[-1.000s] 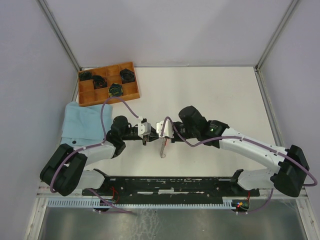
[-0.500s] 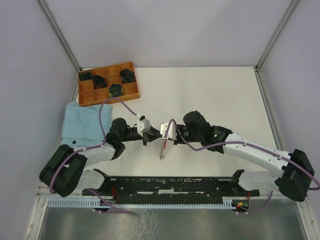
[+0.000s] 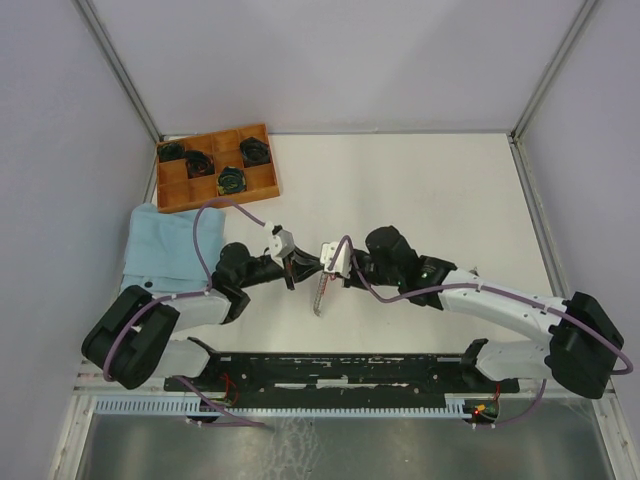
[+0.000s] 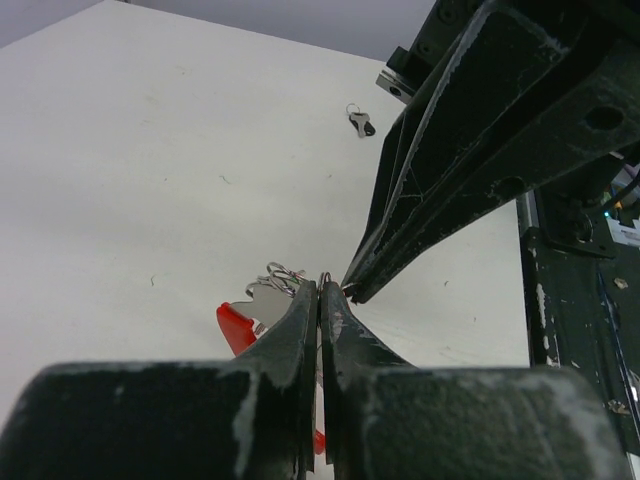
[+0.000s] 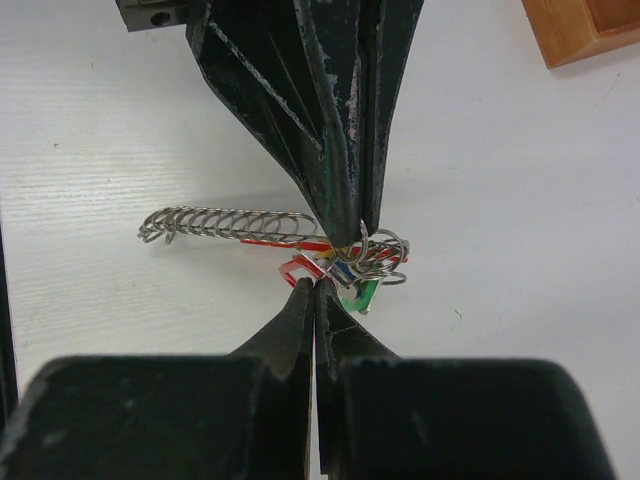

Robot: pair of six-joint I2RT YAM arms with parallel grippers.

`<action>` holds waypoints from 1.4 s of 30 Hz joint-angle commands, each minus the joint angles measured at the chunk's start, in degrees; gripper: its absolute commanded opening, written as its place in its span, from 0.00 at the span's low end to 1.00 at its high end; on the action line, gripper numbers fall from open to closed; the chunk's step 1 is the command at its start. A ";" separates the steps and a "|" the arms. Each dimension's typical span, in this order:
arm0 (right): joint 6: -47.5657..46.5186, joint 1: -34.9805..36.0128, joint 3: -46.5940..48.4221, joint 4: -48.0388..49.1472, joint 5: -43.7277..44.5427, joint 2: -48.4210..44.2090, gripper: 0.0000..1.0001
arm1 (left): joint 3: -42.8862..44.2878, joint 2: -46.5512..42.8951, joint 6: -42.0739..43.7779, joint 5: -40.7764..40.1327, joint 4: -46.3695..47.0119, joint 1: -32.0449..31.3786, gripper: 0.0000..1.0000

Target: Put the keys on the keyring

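Both grippers meet tip to tip mid-table. My left gripper (image 3: pixel 303 267) (image 4: pixel 321 290) is shut on the thin metal keyring (image 5: pixel 386 250). The ring's red strap (image 5: pixel 275 243) and silver chain (image 5: pixel 225 222) trail off it; in the top view the chain (image 3: pixel 319 296) hangs down towards the table. My right gripper (image 3: pixel 323 268) (image 5: pixel 315 288) is shut on the red-headed key (image 5: pixel 299 270) at the ring. A green-headed key (image 5: pixel 360 296) and a blue-headed key (image 5: pixel 344 271) bunch beside it. The red key head (image 4: pixel 236 326) also shows in the left wrist view. A small loose key (image 4: pixel 360 122) lies farther off on the table.
A wooden compartment tray (image 3: pixel 262 185) holding dark round coils stands at the back left; its corner (image 5: pixel 580 25) shows in the right wrist view. A light blue cloth (image 3: pixel 165 245) lies behind the left arm. A black rail (image 3: pixel 340 368) runs along the near edge.
Both grippers have stayed shut and together. The right arm has moved slightly lower, the left wrist has tilted up, and the hanging chain has shifted slightly left.
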 commanded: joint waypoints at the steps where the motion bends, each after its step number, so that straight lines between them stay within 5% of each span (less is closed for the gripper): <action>1: 2.44 0.20 0.32 4.12 -2.91 2.08 0.01 | -0.79 0.78 -6.53 -5.43 13.18 -0.66 0.03; 25: 8.66 0.00 -8.67 18.45 4.20 -6.69 0.36 | -2.48 1.24 -7.75 -7.27 15.92 -1.03 0.03; 42: 25.50 -3.76 -9.59 26.98 2.79 -3.25 0.41 | -2.75 1.15 -8.34 -7.46 17.46 -1.12 0.03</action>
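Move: The keyring's split ring sticks out of the left hand's closed tips, its middle about 1 cm to the right of that hand point and level with it. From the right hand, the ring is barely 1 cm ahead, 1 cm to the left and at about the same height. The hanging keys with red and green tags lie some 2 cm ahead, 2 cm left and 3 cm below; the coiled chain about 3 cm back, 2 cm left and 4 cm below. The ring, nipped at its edge by the right fingers, is let go as they open from shut to not quite half wide while the right hand first dips about 1.5 cm. That hand then climbs some 5 cm and eases forward, its fingertips tipping up about 20 degrees and swinging clockwise, to straddle the height of the ring. The left hand keeps its pinch and lifts the ring about 1.5 cm. ##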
